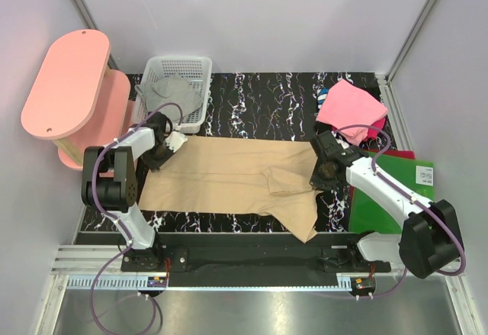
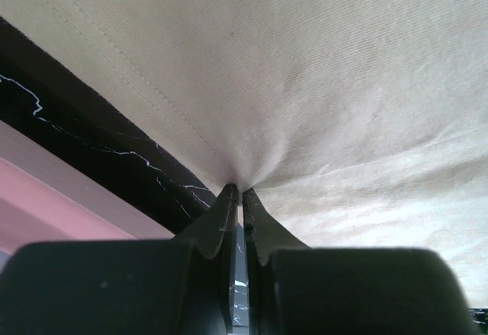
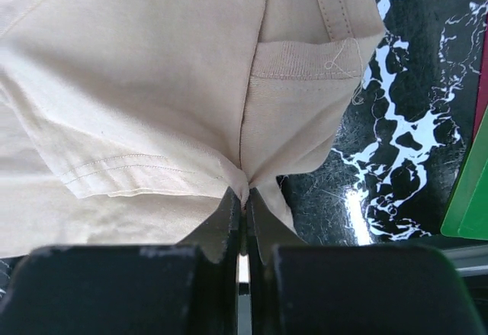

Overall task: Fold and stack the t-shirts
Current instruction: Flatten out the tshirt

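A large tan t-shirt (image 1: 229, 182) lies spread across the dark marbled table, one part hanging toward the front edge. My left gripper (image 1: 169, 150) is shut on its left edge; in the left wrist view the tan t-shirt (image 2: 305, 83) puckers into the gripper (image 2: 239, 190). At the shirt's right end my right gripper (image 1: 324, 169) is shut on a pinch of cloth, and the tan t-shirt (image 3: 152, 106) gathers between the closed jaws of the gripper (image 3: 245, 198). A grey t-shirt (image 1: 171, 95) fills the white basket. A pink t-shirt (image 1: 351, 110) lies folded at the back right.
The white mesh basket (image 1: 200, 66) stands at the back left, beside a pink two-tier stand (image 1: 69, 83). A flat green sheet (image 1: 396, 190) lies at the right edge, also showing in the right wrist view as a green sheet (image 3: 471, 198). Grey walls enclose the table.
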Tool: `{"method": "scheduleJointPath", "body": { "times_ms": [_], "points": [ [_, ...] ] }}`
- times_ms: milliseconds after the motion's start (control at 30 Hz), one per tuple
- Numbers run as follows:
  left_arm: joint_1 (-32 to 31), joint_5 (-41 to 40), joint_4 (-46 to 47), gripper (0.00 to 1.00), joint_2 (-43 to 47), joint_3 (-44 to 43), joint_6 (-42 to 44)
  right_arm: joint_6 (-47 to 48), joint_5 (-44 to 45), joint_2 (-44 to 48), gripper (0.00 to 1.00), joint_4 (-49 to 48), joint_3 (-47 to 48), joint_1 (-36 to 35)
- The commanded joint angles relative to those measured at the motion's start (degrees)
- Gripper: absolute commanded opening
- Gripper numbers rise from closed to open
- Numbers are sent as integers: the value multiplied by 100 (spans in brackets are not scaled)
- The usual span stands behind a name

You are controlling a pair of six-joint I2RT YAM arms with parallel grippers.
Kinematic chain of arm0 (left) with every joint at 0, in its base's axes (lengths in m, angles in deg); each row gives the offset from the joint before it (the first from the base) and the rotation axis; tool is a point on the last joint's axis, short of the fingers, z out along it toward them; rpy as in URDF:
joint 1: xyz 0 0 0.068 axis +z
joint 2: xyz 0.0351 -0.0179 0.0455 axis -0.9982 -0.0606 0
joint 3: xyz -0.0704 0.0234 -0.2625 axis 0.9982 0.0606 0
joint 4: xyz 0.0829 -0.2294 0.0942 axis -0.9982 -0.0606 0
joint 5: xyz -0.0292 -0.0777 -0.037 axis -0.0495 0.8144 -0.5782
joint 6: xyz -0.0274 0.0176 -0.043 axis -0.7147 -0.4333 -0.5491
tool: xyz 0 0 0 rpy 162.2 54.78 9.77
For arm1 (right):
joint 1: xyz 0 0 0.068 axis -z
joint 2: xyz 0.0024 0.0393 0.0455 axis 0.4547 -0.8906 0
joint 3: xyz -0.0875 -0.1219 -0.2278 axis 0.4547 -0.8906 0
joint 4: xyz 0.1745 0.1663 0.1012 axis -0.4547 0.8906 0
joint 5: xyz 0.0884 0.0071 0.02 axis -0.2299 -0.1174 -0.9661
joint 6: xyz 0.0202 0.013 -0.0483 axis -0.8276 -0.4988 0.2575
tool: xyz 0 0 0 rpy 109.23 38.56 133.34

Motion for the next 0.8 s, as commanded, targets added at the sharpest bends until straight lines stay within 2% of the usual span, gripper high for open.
{"method": "scheduleJointPath", "body": {
  "times_ms": [0, 433, 767],
  "points": [
    [29, -6, -171, 6, 538, -331, 36, 235, 194, 322, 4, 311, 516, -37],
    [21, 21, -426, 5, 1215, -516, 80, 192, 27, 638, 7, 417, 359, -37],
    [30, 82, -470, 5, 1383, -411, 36, 253, -139, 640, 11, 373, 298, -37]
  ]
}}
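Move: Both hands already pinch the tan t-shirt, the left on its left end, just off the table, the right on its right side. The t-shirt's middle lies about 26 cm to the left hand's right and 2 cm back; the white basket is some 26 cm ahead and 7 cm right, the pink shelf roughly 15 cm left and 12 cm ahead. From the right hand, the t-shirt's middle is about 30 cm left and 4 cm ahead; its loose corner is 13 cm back and 3 cm left. Straight up, mostly, both hands lift their pinches on the t-shirt together. The left rises about 7 cm off the table, quickly at first and then slowly, easing a little forward as its downward-pointing fingertips swing forward some 10 degrees; the right climbs about 4 cm with a slighter tilt. Both grippers stay shut on the cloth. ##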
